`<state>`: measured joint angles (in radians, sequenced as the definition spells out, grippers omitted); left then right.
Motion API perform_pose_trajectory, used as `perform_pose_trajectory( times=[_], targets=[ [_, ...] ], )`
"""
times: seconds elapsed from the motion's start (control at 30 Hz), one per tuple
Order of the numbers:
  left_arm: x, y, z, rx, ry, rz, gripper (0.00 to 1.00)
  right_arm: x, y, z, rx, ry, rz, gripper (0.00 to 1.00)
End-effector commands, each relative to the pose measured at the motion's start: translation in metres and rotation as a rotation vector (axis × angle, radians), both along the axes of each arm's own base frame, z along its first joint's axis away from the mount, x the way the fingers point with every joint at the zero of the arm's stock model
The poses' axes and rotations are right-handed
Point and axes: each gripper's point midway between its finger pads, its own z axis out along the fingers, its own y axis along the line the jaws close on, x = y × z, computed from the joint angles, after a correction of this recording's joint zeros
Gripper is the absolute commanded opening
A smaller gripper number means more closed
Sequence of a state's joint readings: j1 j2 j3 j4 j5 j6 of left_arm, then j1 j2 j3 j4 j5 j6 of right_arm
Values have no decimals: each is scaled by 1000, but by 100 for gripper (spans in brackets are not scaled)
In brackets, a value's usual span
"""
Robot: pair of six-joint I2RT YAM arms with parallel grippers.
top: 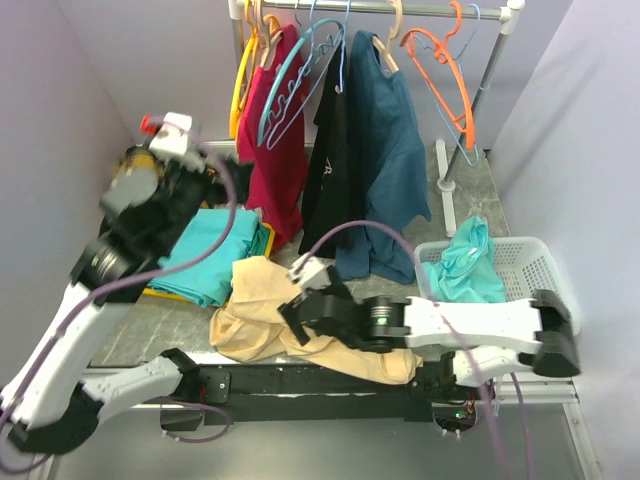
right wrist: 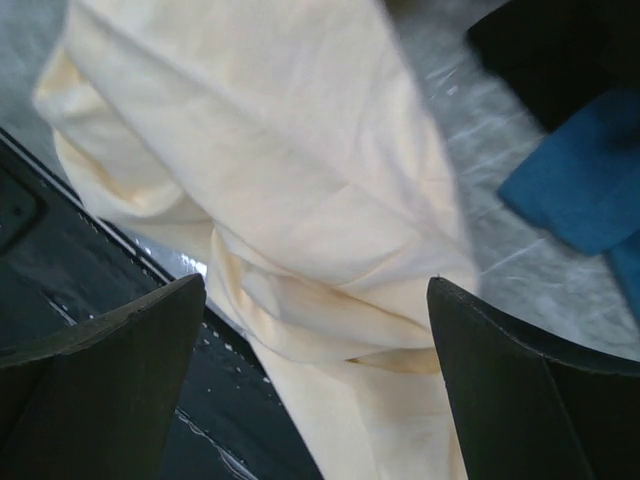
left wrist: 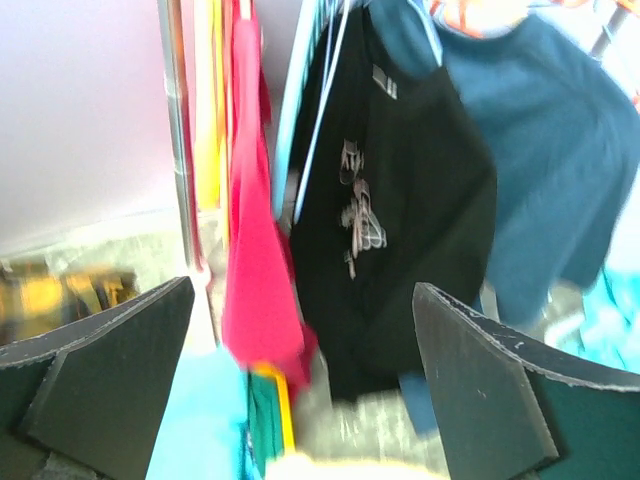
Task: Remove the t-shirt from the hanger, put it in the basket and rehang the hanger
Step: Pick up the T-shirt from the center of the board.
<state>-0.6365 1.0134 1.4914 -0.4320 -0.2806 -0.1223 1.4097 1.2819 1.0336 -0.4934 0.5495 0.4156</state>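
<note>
Three t-shirts hang on hangers from the rail [top: 430, 8]: a red one [top: 282, 150], a black one with a print [top: 328, 170] and a dark blue one [top: 390, 160]. My left gripper [top: 225, 180] is raised at the left, open and empty, short of the red shirt. Its wrist view looks between the open jaws [left wrist: 300, 300] at the red shirt [left wrist: 255, 230], black shirt [left wrist: 400, 220] and blue shirt [left wrist: 550, 150]. My right gripper [top: 292, 318] is open and empty, just above a cream t-shirt [top: 255, 310] lying crumpled at the table's front edge [right wrist: 280, 150].
A pile of folded teal and yellow shirts [top: 210, 255] lies at the left. A white basket [top: 540, 265] holding teal cloth [top: 465, 265] stands at the right. Empty orange [top: 445, 70], yellow [top: 242, 80] and light blue [top: 290, 90] hangers hang on the rail.
</note>
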Motion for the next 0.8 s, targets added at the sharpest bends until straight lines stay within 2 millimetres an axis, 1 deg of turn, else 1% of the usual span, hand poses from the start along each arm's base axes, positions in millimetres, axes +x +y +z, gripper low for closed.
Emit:
perform_pose_trajectory(
  times=[0.0,0.03,0.07,0.1,0.13,0.17,0.2,0.23,0.3,0.33,0.4,0.47,0.57,0.63,0.67,0.7,0.73,0.77],
  targets=[
    [-27,4,-59,-27,135,-46,97,-10,43,-23,34,62,74,100],
    [-29,5,-75,-17,162,-44,98,-11,48,-30,30,75,82,100],
    [-32,7,-80,-27,174,-45,98,-10,52,-46,2,97,86,100],
    [-39,11,-80,-39,166,-46,98,-12,58,-52,7,120,96,100],
    [-41,11,-91,-26,191,-48,98,-7,58,-59,-3,127,83,100],
    [-46,14,-92,-43,192,-50,98,-5,60,-70,-23,137,79,100],
    [-48,15,-95,-47,200,-50,98,-5,63,-75,-23,151,93,100],
    [-50,16,-103,-41,217,-50,99,-1,63,-83,-38,160,80,100],
    [-55,21,-105,-72,226,-36,99,3,64,-88,-42,178,65,100],
    [-56,22,-111,-73,239,-33,99,6,64,-95,-54,188,52,100],
    [-62,26,-110,-105,234,-28,99,12,60,-104,-58,223,10,100],
    [-64,27,-113,-111,234,-28,99,21,54,-118,-74,249,-45,100],
    [-66,28,-117,-101,246,-28,99,27,43,-141,-103,294,-111,100],
    [-67,28,-116,-96,250,-35,99,25,36,-154,-138,314,-138,99],
    [-68,28,-116,-96,251,-35,99,23,34,-158,-145,329,-146,87],
    [-68,29,-116,-96,250,-33,99,19,31,-164,-156,340,-152,77],
    [-68,31,-118,-97,252,-22,100,17,28,-168,-161,347,-161,64],
    [-69,33,-116,-100,245,-18,99,17,27,-170,-150,354,-180,28]
  ],
)
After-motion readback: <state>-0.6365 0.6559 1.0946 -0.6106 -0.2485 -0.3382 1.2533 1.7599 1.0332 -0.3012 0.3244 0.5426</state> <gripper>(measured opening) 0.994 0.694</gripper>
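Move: The beige T-shirt lies spread on the board almost straight under my open right hand, its middle about 2 cm ahead and some 17 cm below. From that hand, the folded turquoise stack is about 18 cm ahead and 20 cm left, the white basket about 8 cm ahead and 42 cm right, and the black shirt hangs roughly 30 cm ahead and 5 cm right. From my empty left hand, the T-shirt's middle is about 13 cm back, 15 cm right and 46 cm down. I drop my right hand about 15 cm, swinging left first and then easing forward, tipping the open fingers some 20 degrees further down onto the left part of the T-shirt, where they start to close on the cloth. My open left hand sinks about 12 cm and draws back about 6 cm, away from the hangers, its fingers tipping down too. ##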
